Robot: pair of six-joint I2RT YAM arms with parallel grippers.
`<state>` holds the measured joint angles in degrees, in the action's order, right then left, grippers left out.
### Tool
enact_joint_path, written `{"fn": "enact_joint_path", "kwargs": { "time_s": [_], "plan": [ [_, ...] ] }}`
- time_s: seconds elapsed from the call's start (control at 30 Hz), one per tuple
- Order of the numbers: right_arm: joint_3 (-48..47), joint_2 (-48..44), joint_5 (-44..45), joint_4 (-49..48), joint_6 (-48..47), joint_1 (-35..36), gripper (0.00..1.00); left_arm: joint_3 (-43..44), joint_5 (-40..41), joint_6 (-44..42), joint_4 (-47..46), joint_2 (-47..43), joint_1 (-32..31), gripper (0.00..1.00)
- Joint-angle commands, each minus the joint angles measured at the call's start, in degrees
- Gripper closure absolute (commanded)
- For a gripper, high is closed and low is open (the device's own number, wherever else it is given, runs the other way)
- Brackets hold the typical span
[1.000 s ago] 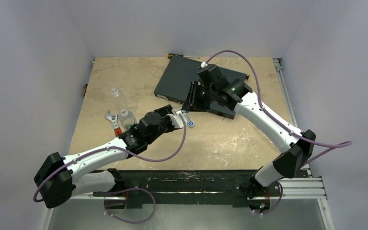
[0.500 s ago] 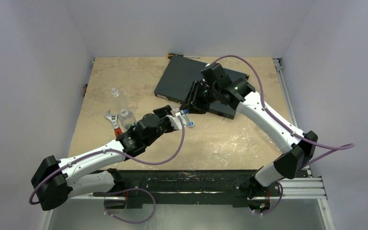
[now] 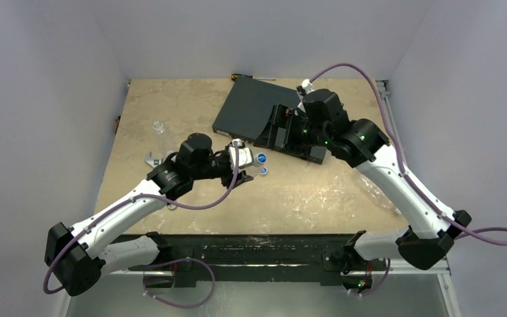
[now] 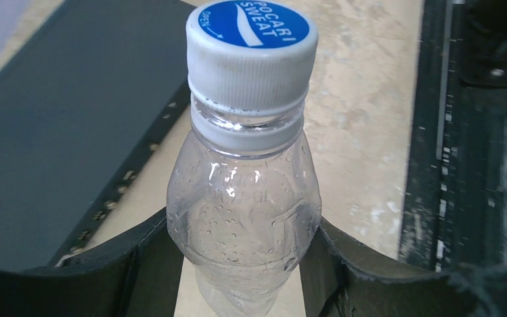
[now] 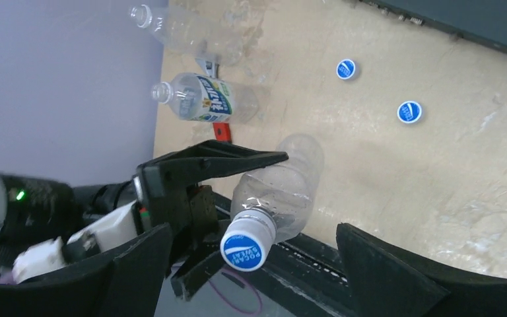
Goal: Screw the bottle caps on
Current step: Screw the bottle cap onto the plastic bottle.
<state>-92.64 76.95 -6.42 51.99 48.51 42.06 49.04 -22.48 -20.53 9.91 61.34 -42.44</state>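
My left gripper (image 3: 239,162) is shut on a clear bottle (image 4: 244,205) and holds it above the table, tilted. A blue-and-white cap (image 4: 251,39) sits on the bottle's neck; the cap also shows in the top view (image 3: 262,158). In the left wrist view the left gripper (image 4: 244,261) grips the bottle's shoulder. My right gripper (image 5: 257,277) is open, with the capped neck (image 5: 244,243) between its jaws, not touching. It is over the black box's edge in the top view (image 3: 278,131). Two loose caps (image 5: 346,69) (image 5: 409,111) lie on the table.
A labelled bottle (image 5: 201,99) and a plain clear bottle (image 5: 185,30) lie uncapped near the left table edge, by a red-handled wrench (image 5: 221,131). A flat black box (image 3: 254,105) lies at the back, with a screwdriver (image 3: 241,77) behind it.
My left gripper has lifted and turned the bottle so that its cap points right. My right arm has drawn back to the right, and its open gripper now faces the cap.
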Motion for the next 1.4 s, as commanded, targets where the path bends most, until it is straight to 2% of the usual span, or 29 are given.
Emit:
{"fn": "enact_joint_path", "kwargs": {
  "time_s": [0.0, 0.17, 0.3, 0.37, 0.43, 0.5, 0.67, 1.0, 1.2, 1.3, 1.37],
  "plan": [
    [-0.4, -5.4, 4.7, -0.6, -12.9, -0.2, 0.02, 4.1, -19.9, 3.0, 9.6, 2.3, 2.0, 0.86],
    [2.6, -9.6, -2.6, -1.2, -30.9, 0.0, 0.11, 4.3, -29.8, 5.2, 11.9, 4.5, 2.5, 0.86],
    [6.6, -13.6, -9.2, -1.7, -37.4, 0.8, 0.18, 3.7, -33.9, 6.9, 11.9, 5.3, 2.5, 0.87],
    [7.4, -13.8, -10.4, -0.9, -40.2, 3.8, 0.23, 3.7, -35.3, 7.1, 12.4, 5.7, 2.6, 0.87],
    [8.0, -13.2, -7.6, -0.5, -41.3, 10.2, 0.28, 3.6, -36.1, 7.4, 12.8, 5.8, 2.6, 0.87],
    [8.7, -12.6, -7.6, -0.7, -41.9, 12.4, 0.31, 3.5, -36.5, 7.8, 13.0, 5.7, 2.6, 0.87],
    [10.3, -12.8, -8.3, -3.5, -42.2, 12.6, 0.3, 3.1, -37.2, 8.1, 13.4, 5.2, 2.6, 0.87],
    [8.8, -9.8, -9.9, -4.3, -44.1, 12.7, 0.44, 2.8, -37.6, 8.0, 13.8, 4.9, 2.6, 0.87],
    [8.2, -8.4, -9.8, -4.1, -44.6, 12.8, 0.49, 3.0, -37.5, 8.1, 13.8, 4.7, 2.7, 0.87],
    [8.2, -7.9, -9.7, -3.8, -44.6, 12.8, 0.57, 3.0, -37.1, 8.1, 13.9, 4.6, 2.7, 0.87],
    [8.3, -7.7, -9.4, -3.6, -44.3, 12.8, 0.66, 3.1, -36.6, 8.1, 14.0, 4.4, 2.6, 0.87]
  ]
}}
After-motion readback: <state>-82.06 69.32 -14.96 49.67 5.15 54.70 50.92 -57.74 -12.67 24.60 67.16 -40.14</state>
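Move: The bottle cap, already sitting on the held plastic bottle, is about 2 cm back, 2 cm to the left and some 2 cm below the right gripper's open fingers. On the table about 27 cm below that hand lie two spare caps: the near one roughly 7 cm ahead and 3 cm left, the far one about 11 cm ahead and 12 cm left. From the left gripper the bottle cap is around 9 cm above, 2 cm ahead and 3 cm to the right. Keep the left gripper's hold on the bottle and draw it back about 10 cm, slightly down, tipping the bottle's top forward while turning the hand clockwise. Lift the right gripper a little and off to the right, then sweep it back and down after the cap, swinging it some 45 degrees counter-clockwise with its fingers tilting upward. Ease back left and narrow the wide-open fingers to about half or less, straddling the cap. ##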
